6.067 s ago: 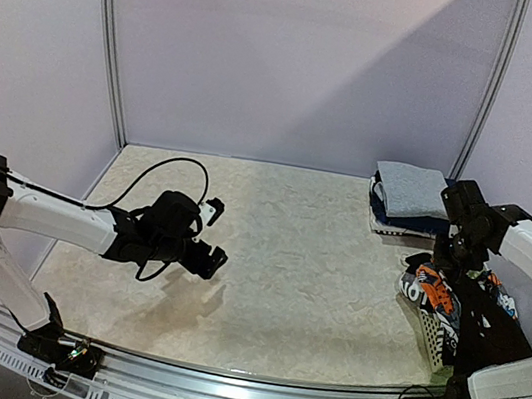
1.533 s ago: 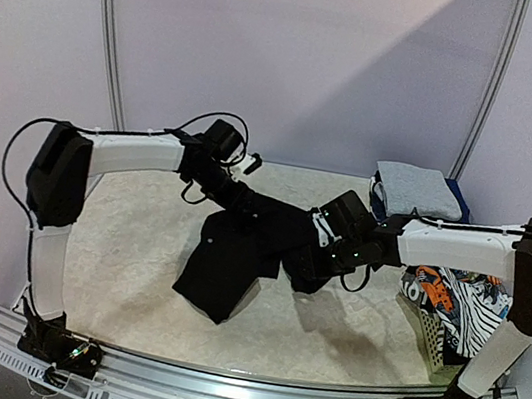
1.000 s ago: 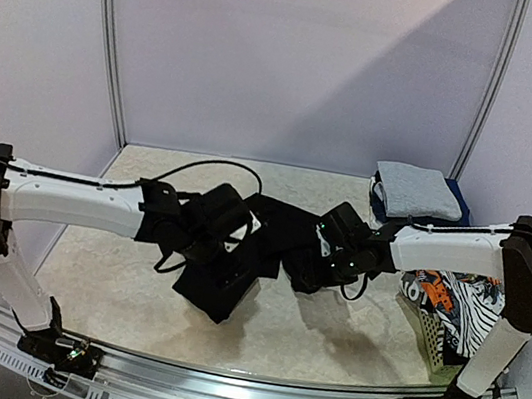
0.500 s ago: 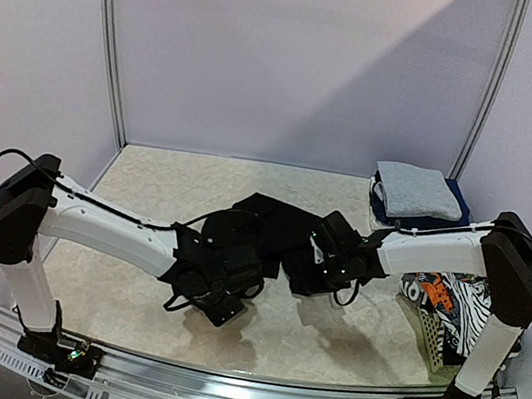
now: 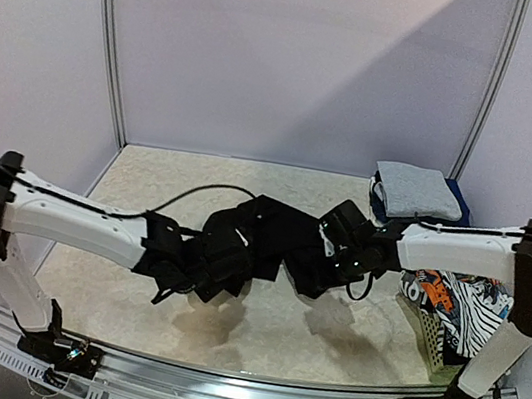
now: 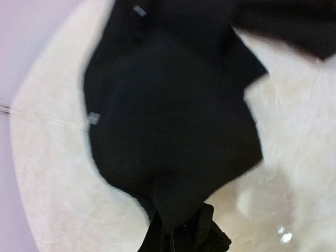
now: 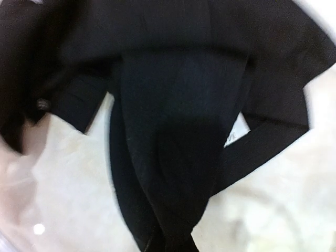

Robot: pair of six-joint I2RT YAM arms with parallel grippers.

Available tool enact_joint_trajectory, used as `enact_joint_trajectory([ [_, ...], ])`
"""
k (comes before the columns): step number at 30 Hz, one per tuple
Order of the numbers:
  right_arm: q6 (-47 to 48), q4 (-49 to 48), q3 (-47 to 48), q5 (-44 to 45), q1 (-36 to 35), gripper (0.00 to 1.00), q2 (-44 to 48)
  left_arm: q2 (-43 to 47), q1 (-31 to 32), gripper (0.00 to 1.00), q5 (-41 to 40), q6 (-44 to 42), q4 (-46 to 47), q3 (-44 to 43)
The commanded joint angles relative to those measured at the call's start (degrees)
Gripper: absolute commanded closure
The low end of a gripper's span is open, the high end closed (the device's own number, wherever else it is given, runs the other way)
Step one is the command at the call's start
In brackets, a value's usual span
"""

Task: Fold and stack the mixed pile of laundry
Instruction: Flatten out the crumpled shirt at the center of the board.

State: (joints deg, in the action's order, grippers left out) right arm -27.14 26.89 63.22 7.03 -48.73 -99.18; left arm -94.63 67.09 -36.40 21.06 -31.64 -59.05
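Note:
A large black hooded top (image 5: 276, 232) hangs bunched between my two arms over the middle of the table. My left gripper (image 5: 217, 275) is shut on its near left edge. In the left wrist view the black cloth (image 6: 173, 131) narrows into a pinch at my left gripper (image 6: 176, 239). My right gripper (image 5: 319, 267) is shut on the top's right side. The right wrist view shows a fold of the top (image 7: 178, 136) running down into my right gripper (image 7: 170, 244). The fingers themselves are hidden by cloth.
A white lattice basket (image 5: 431, 337) stands at the right edge with orange-black-white printed and black-white striped pieces (image 5: 453, 295) in it. At the back right a folded grey shirt (image 5: 414, 191) lies on navy blue pieces (image 5: 439, 225). Walls close the back and sides.
Both grippers have closed on the black top. My left arm swung from the top's far side down to its near left edge, and the cloth is now gathered and raised.

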Motion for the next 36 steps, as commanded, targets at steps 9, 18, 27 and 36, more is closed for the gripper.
enact_joint_trajectory([
  [9,8.81,25.10,18.94,4.07,-0.21,1.00,27.39,21.51,-10.75,1.00,-7.40,-9.33,-14.68,-14.82],
  [18,6.65,14.08,6.28,-0.49,8.46,1.00,27.60,17.66,-23.74,1.00,5.82,-9.86,-8.68,-9.84],
  [27,6.54,5.89,7.41,-3.90,12.98,1.00,7.41,1.20,-35.49,1.00,17.40,-8.71,3.07,-2.15],
  [36,9.42,14.07,15.04,-0.08,13.45,0.40,3.65,-8.00,-42.39,0.71,17.10,-5.92,6.56,-1.72],
])
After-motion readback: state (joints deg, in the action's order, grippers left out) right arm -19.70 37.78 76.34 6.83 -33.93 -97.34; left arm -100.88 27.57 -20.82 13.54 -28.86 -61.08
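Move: Both hands already grip the bunched black shirt a little above the board. Its middle lies about 8 cm ahead, 5 cm right and 7 cm below the left hand, and about 5 cm ahead, 10 cm left and 5 cm below the right. The left hand's landing spot is bare board some 13 cm ahead and 17 cm left. From the right hand, the folded stack stands roughly 23 cm ahead and 20 cm right, the laundry basket 25 cm right and 3 cm back, both about level in height. Upward fast, both hands swing the pinched shirt, the left some 20 cm and the right nearly 30 cm, drawing apart and tipping their fingers outward from the base. They then bring it down, still spreading and reaching forward: the left over bare board, turning counter-clockwise, the right towards the folded stack, staying higher. Near the end both grippers start to open, the right about halfway. ##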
